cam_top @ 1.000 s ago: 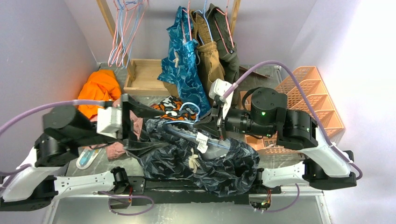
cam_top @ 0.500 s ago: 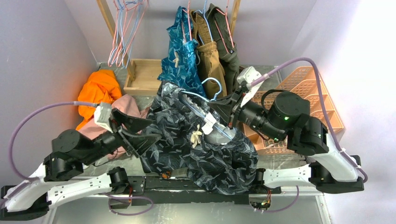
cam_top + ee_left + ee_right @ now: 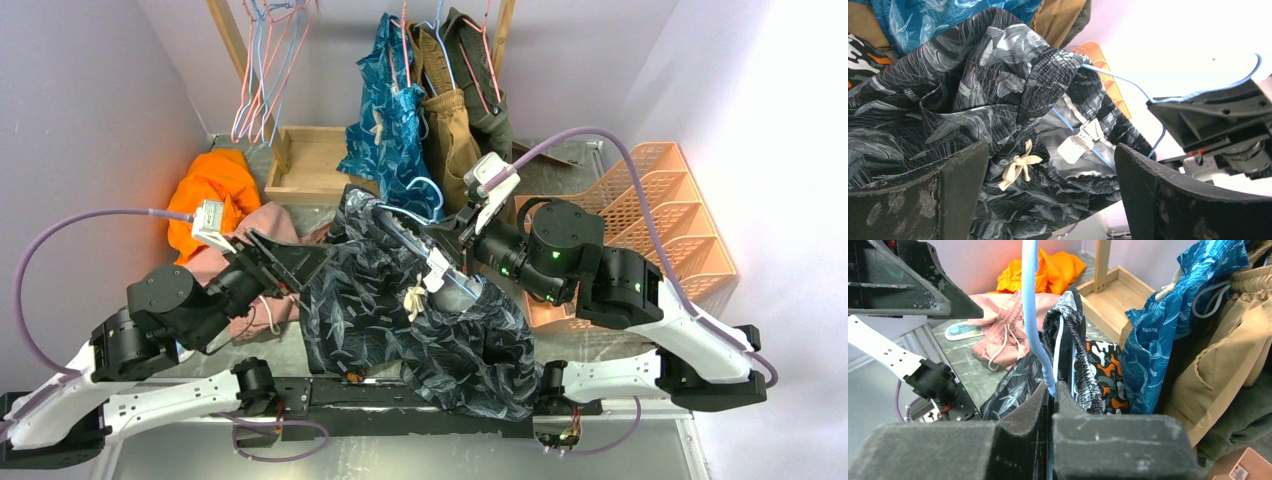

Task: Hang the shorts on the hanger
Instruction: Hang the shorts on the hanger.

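The dark leaf-print shorts (image 3: 385,310) hang off the light-blue hanger (image 3: 423,190), their lower part piled on the table's near edge. The waistband is draped over the hanger wire (image 3: 1118,80), and the cream drawstring (image 3: 1018,167) and a white label (image 3: 1078,145) face the left wrist camera. My right gripper (image 3: 1052,390) is shut on the hanger's wire (image 3: 1030,305) just below the hook, holding it above the table. To the left of the shorts, my left gripper (image 3: 300,262) is open with nothing between its fingers; the shorts (image 3: 973,100) lie beyond them.
Teal-blue shorts (image 3: 390,110), tan and olive garments (image 3: 460,120) hang on the back rail, with spare wire hangers (image 3: 265,60) to their left. An orange cloth (image 3: 210,190), pink cloth (image 3: 270,225) and wooden tray (image 3: 310,160) sit back left. An orange rack (image 3: 670,210) stands right.
My right gripper carried the hanger back at about the same height, with the shorts still hanging from it. The left arm dropped and drew back to the left, its jaws spreading a little wider.
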### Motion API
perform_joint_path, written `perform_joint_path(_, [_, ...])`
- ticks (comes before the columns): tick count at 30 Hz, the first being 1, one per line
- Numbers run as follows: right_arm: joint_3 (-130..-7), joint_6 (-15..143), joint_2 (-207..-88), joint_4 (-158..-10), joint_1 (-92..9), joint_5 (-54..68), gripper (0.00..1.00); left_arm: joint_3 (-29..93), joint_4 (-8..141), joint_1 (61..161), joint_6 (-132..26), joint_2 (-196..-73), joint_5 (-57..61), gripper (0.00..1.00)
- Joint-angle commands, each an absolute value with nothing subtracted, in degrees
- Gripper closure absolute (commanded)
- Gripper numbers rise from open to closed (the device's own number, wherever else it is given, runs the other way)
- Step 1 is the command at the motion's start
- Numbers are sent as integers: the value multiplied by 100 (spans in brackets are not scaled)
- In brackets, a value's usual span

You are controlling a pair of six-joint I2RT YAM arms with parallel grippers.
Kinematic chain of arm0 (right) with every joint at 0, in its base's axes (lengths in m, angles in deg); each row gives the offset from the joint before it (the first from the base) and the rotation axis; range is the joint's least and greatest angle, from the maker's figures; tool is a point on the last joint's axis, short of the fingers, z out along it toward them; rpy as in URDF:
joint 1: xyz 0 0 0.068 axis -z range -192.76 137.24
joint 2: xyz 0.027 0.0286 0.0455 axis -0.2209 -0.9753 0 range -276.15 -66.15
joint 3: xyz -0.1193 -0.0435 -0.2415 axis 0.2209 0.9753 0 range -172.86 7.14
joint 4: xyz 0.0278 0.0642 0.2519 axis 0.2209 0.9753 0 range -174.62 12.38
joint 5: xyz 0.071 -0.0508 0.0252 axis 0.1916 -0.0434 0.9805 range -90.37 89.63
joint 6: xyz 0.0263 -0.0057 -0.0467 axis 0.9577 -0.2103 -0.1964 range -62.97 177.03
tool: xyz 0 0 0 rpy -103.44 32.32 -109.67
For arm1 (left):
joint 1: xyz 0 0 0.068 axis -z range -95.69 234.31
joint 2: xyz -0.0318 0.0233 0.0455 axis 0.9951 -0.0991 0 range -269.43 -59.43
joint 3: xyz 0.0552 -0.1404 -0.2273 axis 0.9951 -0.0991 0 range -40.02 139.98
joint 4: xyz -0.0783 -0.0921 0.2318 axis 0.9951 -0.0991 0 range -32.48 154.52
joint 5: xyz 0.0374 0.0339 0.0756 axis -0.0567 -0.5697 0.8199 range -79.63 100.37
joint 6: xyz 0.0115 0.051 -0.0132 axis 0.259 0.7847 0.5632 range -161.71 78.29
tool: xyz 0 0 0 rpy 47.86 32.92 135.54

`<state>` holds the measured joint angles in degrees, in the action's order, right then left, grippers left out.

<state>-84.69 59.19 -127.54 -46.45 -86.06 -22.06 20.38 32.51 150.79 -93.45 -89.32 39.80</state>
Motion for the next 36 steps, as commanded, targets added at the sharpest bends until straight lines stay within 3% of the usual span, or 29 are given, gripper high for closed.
perform_joint_path(1, [-8380, 6019, -12646, -5147, -8611, -2270, 100, 2389, 2740, 15049, -9850, -9528, 4322, 2])
perform_joint_path(9, [-8306, 6135, -12725, -5343, -8609, -2235, 100, 2755, 2591, 15050, -10094, -10564, 4411, 11])
perform_joint_path(18, [-8215, 6302, -12729, -5400, -8614, -2114, 100, 3446, 1948, 15052, -10418, -11299, 5002, 9])
perform_joint_path(22, [-8106, 6361, -12668, -5460, -8615, -2049, 100, 3590, 1727, 15049, -10576, -11458, 5203, 13])
perform_joint_path(32, [-7971, 6430, -12618, -5506, -8615, -1923, 100, 3772, 1718, 15049, -10412, -11744, 5310, 41])
perform_joint_path(36, [-7954, 6459, -12577, -5484, -8615, -1922, 100, 3826, 1669, 15049, -10354, -11791, 5299, 61])
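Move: The left end of the shorts' waistband, where the hanger's arm enters it, lies about 6 cm ahead of the open left hand, 7 cm to its right and 5 cm lower. From that hand the hanger's hook is some 8 cm ahead, 14 cm right and 4 cm higher; the pale drawstring knot is roughly 5 cm back, 12 cm right and 10 cm below. From the right hand, shut on the hanger, the same waistband end lies about 9 cm left, 4 cm ahead and 7 cm below. The left hand reaches forward and right by about 6 cm each way and sinks some 5 cm to the waistband's left end, most of the rightward and downward travel coming early, while the wrist tips down about 15 degrees and rolls its left side up; once there, its fingers close from wide open to about half around the bunched edge. The right hand keeps its shut grip on the hanger and eases it about 2 cm left and slightly down, towards the left hand. ##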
